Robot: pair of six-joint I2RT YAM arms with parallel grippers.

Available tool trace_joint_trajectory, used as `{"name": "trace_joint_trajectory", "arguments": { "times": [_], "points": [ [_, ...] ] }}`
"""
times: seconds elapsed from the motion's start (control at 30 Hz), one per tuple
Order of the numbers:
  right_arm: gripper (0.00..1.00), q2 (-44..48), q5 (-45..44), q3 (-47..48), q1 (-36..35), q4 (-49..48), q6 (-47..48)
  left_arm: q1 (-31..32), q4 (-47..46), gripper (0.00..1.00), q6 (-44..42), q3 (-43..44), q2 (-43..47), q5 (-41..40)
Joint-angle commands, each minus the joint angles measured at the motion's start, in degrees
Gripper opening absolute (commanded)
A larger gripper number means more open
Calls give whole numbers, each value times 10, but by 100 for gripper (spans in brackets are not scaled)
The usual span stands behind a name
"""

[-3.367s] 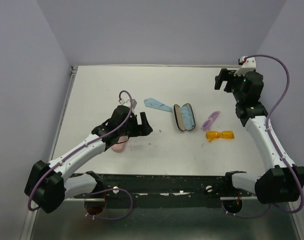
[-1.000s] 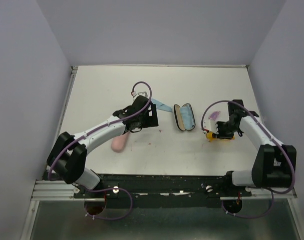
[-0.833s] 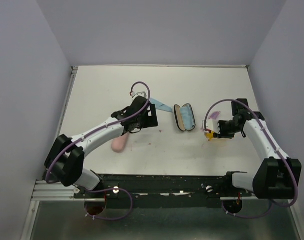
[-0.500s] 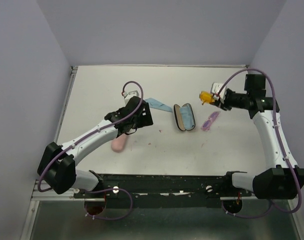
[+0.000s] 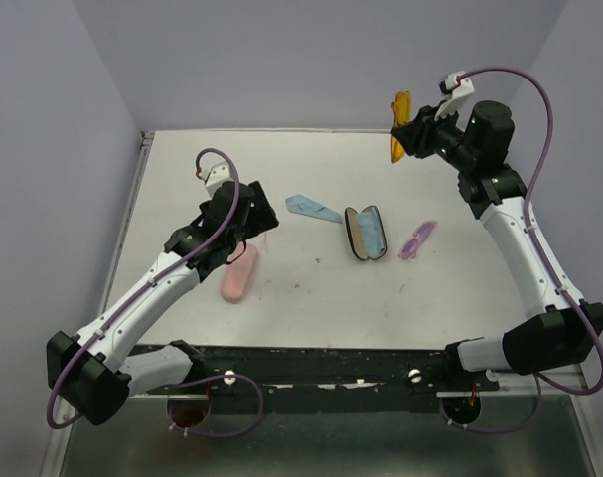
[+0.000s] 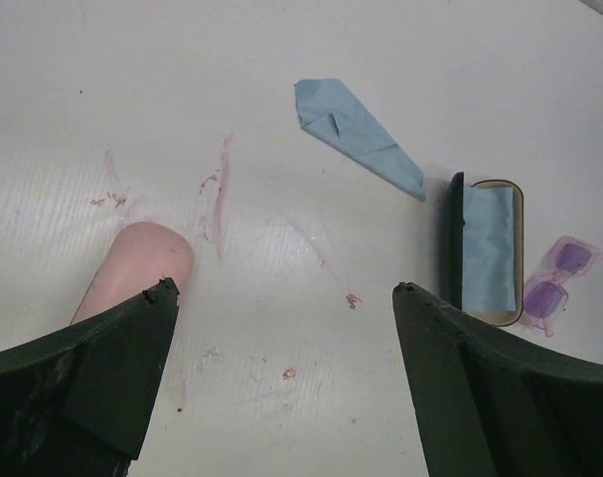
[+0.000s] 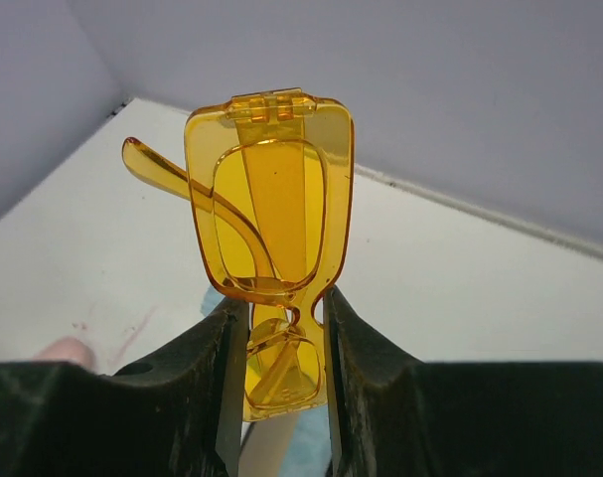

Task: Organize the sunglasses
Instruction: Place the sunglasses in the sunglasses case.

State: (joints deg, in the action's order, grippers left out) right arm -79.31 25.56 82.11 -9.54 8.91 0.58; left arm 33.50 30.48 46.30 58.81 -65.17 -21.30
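Note:
My right gripper [image 5: 412,136] is raised high over the table's far right and is shut on the orange sunglasses [image 5: 400,126], folded and standing on end between the fingers [image 7: 271,214]. The pale pink-purple sunglasses [image 5: 417,239] lie flat on the table, right of the open black case [image 5: 366,233]; the left wrist view catches them at its right edge [image 6: 553,283]. My left gripper [image 5: 255,219] hovers open over bare table [image 6: 281,298], between the pink case [image 5: 238,274] and the black case [image 6: 486,248], holding nothing.
A light blue cloth [image 5: 313,208] lies folded left of the black case, and another lines that case's open half [image 6: 488,246]. The pink case [image 6: 132,273] lies closed by my left finger. Walls enclose the table on three sides.
My right arm closed on the orange sunglasses on the table and lifted them up and back. My left arm drew back to the left, off the blue cloth.

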Motion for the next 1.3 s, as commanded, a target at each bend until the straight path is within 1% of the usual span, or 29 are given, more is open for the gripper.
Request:
{"name": "trace_joint_trajectory", "arguments": {
  "times": [0.0, 0.07, 0.2, 0.27, 0.43, 0.6, 0.73, 0.87, 1.03, 1.27],
  "points": [
    [7, 0, -220, -14, -49, 67, -196, -9, -67, 99, -26, -15, 14, 39],
    [4, -27, -285, -9, -65, 133, -218, -11, -95, 99, -34, -27, 3, 73],
    [1, -87, -368, -22, -107, 220, -232, -12, -123, 99, -43, -24, -37, 131],
    [1, -112, -391, -33, -122, 240, -241, -11, -135, 99, -44, -20, -64, 156],
    [2, -164, -424, -44, -178, 246, -229, -12, -164, 99, -50, -14, -118, 212],
    [3, -211, -474, -32, -202, 274, -232, -11, -181, 99, -53, 0, -173, 261],
    [3, -226, -491, -39, -209, 282, -238, -12, -186, 99, -55, 17, -205, 284],
    [3, -233, -459, -55, -209, 263, -235, -12, -199, 99, -58, 30, -225, 303],
    [4, -260, -463, -49, -210, 269, -232, -10, -205, 99, -60, 39, -244, 317],
    [8, -286, -474, -34, -210, 284, -231, -11, -207, 99, -64, 39, -253, 320]
  ]
}}
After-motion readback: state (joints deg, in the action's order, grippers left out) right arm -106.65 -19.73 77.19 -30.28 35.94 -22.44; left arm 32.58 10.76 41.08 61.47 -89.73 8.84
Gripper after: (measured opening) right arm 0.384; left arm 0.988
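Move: Far below the right hand, which already holds the yellow sunglasses, lies the open sunglasses case: about 6 cm back, 3 cm to its left and some 36 cm down. At the same table depth, the purple sunglasses lie about 7 cm back and 10 cm right of that hand, and the blue cloth 2 cm ahead and 17 cm left. From the left hand the case is roughly 6 cm ahead, 26 cm right and 19 cm below. Sinking some 32 cm, fast at first and then more slowly, the right hand brings the yellow sunglasses down to the case's cloth-lined right half, drawing back about 5 cm. Its fingers keep their pinch while the wrist tips steeply down and turns clockwise. The left hand, open and empty, swings 12 cm right and lower towards the case, turning clockwise too. ##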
